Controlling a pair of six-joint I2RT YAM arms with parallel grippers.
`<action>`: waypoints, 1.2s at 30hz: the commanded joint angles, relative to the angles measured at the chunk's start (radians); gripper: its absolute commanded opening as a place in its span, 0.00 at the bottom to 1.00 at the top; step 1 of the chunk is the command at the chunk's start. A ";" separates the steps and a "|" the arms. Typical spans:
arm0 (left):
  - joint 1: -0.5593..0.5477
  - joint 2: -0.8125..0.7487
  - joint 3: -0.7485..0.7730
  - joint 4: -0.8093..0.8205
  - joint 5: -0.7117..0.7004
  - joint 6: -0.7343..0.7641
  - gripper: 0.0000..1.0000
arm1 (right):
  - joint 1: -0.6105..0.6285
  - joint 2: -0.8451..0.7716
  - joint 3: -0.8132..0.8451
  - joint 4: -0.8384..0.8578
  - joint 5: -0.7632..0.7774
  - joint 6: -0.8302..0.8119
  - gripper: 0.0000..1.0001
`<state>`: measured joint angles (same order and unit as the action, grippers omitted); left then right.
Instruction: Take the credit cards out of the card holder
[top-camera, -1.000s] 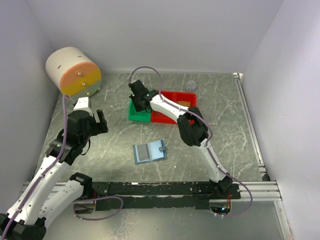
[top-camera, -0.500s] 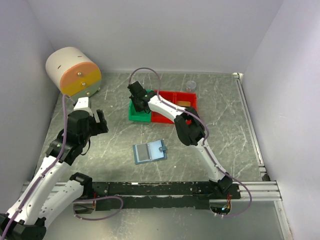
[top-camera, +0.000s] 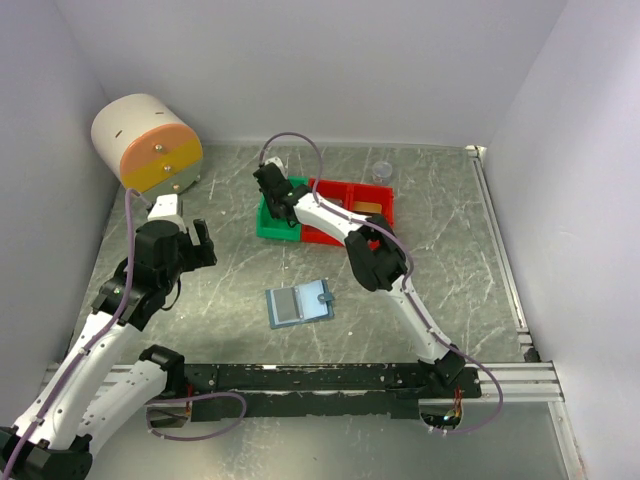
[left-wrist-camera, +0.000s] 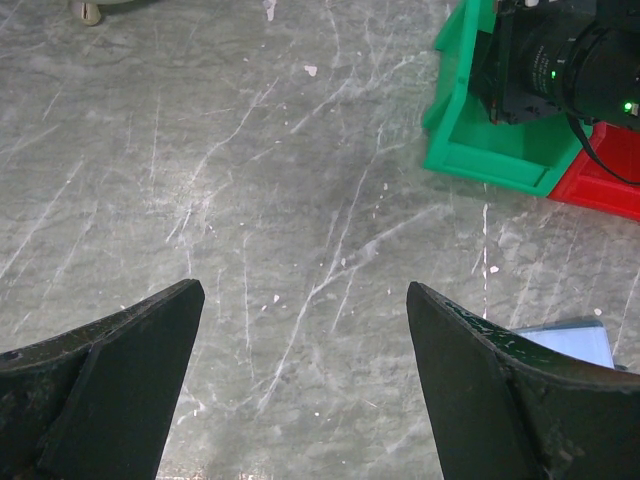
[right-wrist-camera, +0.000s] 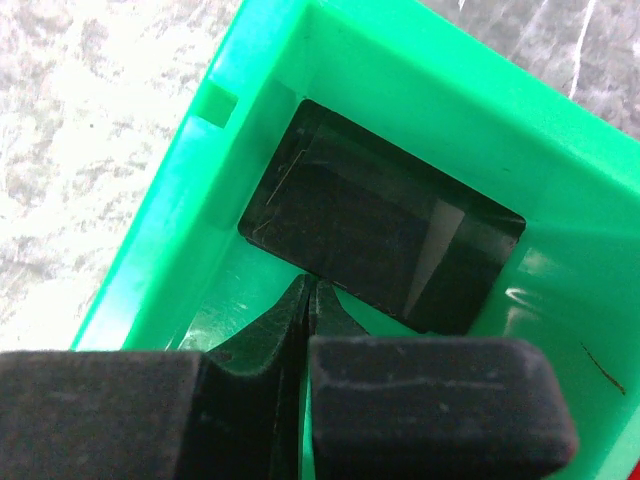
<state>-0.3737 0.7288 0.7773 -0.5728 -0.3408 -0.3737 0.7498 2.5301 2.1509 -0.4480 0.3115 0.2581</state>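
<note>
The card holder (top-camera: 300, 303) lies open on the table between the arms, a silvery-grey card (top-camera: 284, 307) on its left panel; its corner (left-wrist-camera: 577, 338) shows in the left wrist view. A dark credit card (right-wrist-camera: 380, 235) lies in the green bin (right-wrist-camera: 240, 120). My right gripper (right-wrist-camera: 310, 290) is shut, its tips at that card's near edge with nothing seen between them. From above, the right gripper (top-camera: 269, 188) reaches into the green bin (top-camera: 266, 232). A gold card (top-camera: 368, 207) lies in the red bin (top-camera: 345, 188). My left gripper (left-wrist-camera: 300, 295) hangs open over bare table at the left (top-camera: 200, 243).
A large cream cylinder with an orange face (top-camera: 148, 143) stands at the back left. A small clear cup (top-camera: 381, 170) sits behind the red bin. White walls close in the table on three sides. The green bin (left-wrist-camera: 480, 150) and the right wrist (left-wrist-camera: 560, 65) show in the left wrist view.
The right gripper has shifted slightly back and to the left over the green bin. The left arm and the card holder have not moved.
</note>
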 joint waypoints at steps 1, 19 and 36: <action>0.007 0.001 0.012 0.014 0.017 0.012 0.95 | -0.003 0.044 0.039 0.030 0.049 0.000 0.00; 0.008 0.009 0.012 0.014 0.031 0.012 0.95 | -0.001 -0.179 -0.165 0.024 -0.090 0.004 0.05; 0.008 0.018 0.012 0.013 0.031 0.012 0.95 | 0.014 -0.258 -0.293 -0.035 -0.163 -0.023 0.05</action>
<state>-0.3737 0.7464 0.7773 -0.5728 -0.3279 -0.3733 0.7593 2.3348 1.8919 -0.4614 0.1673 0.2470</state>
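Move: The black card lies flat in the far end of the green box, its middle about 4 cm ahead of the right hand, 1 cm to its right and 2 cm below, with the shut fingertips already at its near edge. The grey card in the red tray is some 13 cm right of this hand and 4 cm ahead; the open card holder is about 26 cm back and 6 cm right. From the left hand, the black card lies roughly 26 cm ahead, 22 cm right and 20 cm lower. The right fingertips, at the black card's near edge, nudge barely half a centimetre farther forward, then come free and draw back about 6 cm towards the near end of the green box. The hand arcs on the way, rising some 3 cm and sinking 2 cm again, while the fingers tip about 10 degrees steeper and stay practically shut. ##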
